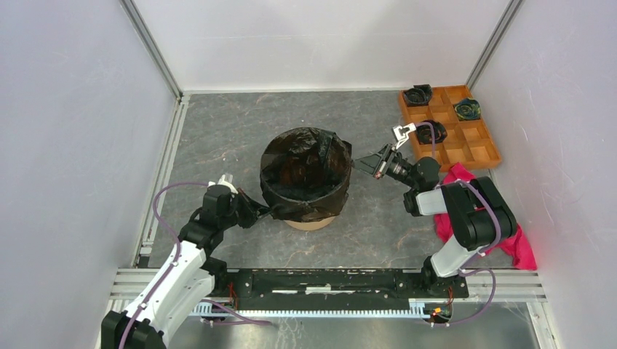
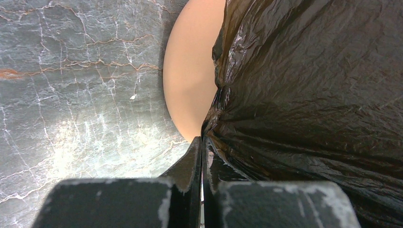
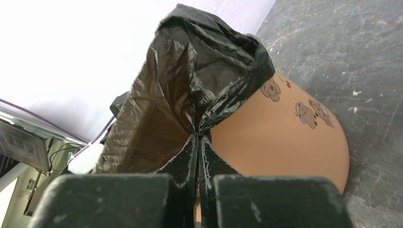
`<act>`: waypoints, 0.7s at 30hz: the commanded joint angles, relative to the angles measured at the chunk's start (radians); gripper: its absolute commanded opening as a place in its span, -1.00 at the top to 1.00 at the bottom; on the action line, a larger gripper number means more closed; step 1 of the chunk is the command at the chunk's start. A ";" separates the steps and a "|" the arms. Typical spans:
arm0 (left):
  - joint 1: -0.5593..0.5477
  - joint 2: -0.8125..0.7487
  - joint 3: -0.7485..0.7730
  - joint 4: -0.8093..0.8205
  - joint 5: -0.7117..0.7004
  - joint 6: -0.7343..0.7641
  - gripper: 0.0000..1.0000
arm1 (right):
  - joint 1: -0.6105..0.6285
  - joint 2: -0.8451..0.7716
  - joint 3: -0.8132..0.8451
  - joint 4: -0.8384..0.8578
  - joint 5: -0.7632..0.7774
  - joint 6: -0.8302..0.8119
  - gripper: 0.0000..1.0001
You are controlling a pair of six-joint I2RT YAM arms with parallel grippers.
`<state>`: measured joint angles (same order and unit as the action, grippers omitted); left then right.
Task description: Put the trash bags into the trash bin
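The trash bin (image 1: 314, 222), a round orange bucket, stands mid-table. The trash bags (image 1: 302, 171), a single glossy black film, drape over its rim and most of its wall, with only the orange foot showing. My left gripper (image 1: 271, 213) is shut on the film's lower left hem. In the left wrist view the gripper (image 2: 202, 140) pinches the black film (image 2: 309, 95) beside the bin wall (image 2: 190, 80). My right gripper (image 1: 358, 164) is shut on the film's right edge. In the right wrist view the gripper (image 3: 197, 137) pinches a fold of film (image 3: 190, 80) against the bin (image 3: 285, 137).
An orange-brown compartment tray (image 1: 476, 153) sits at the back right, holding small black rolls (image 1: 418, 94). A pink-red cloth (image 1: 522, 247) lies under and behind my right arm. White enclosure walls stand on three sides, and a metal rail runs along the near edge.
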<state>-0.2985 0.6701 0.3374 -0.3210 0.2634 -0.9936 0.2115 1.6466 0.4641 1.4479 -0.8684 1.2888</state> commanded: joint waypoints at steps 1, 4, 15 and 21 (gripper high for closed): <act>0.003 -0.009 0.020 0.001 -0.004 0.022 0.96 | 0.000 -0.035 -0.059 0.036 -0.002 -0.073 0.99; 0.002 -0.009 0.016 -0.003 -0.013 0.028 0.96 | -0.005 -0.064 -0.109 -0.027 -0.005 -0.136 0.99; 0.002 0.042 -0.034 0.003 -0.055 0.043 0.96 | -0.009 -0.179 -0.110 -0.606 0.093 -0.570 0.99; 0.002 0.023 -0.033 -0.012 -0.057 0.044 0.96 | -0.007 -0.281 -0.011 -0.983 0.180 -0.800 0.96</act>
<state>-0.2985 0.7109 0.3012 -0.3279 0.2310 -0.9932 0.2073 1.4528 0.3756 0.7269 -0.7559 0.7010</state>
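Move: The right hand has just pinched the trash bag's edge at the right side of the trash bin; the bin's middle lies about 12 cm to its left, 3 cm back and 10 cm below. A rolled black bag is some 16 cm ahead and 25 cm to the right, in the wooden tray centred about 17 cm ahead and 31 cm right, both some 18 cm lower. From the left hand, still pinching the bag's near-left edge, the bin's middle is about 7 cm ahead and 10 cm right, roughly level. Down goes the right hand, about 11 cm along the outside of the bin's right wall, first easing back some 2 cm, then drifting right as the wrist rolls about 25 degrees with its left side sinking. Its fingers stay shut but end without the bag between them. From about halfway the left hand also sinks, some 3 cm, keeping its pinch and drawing the bag's edge down. ##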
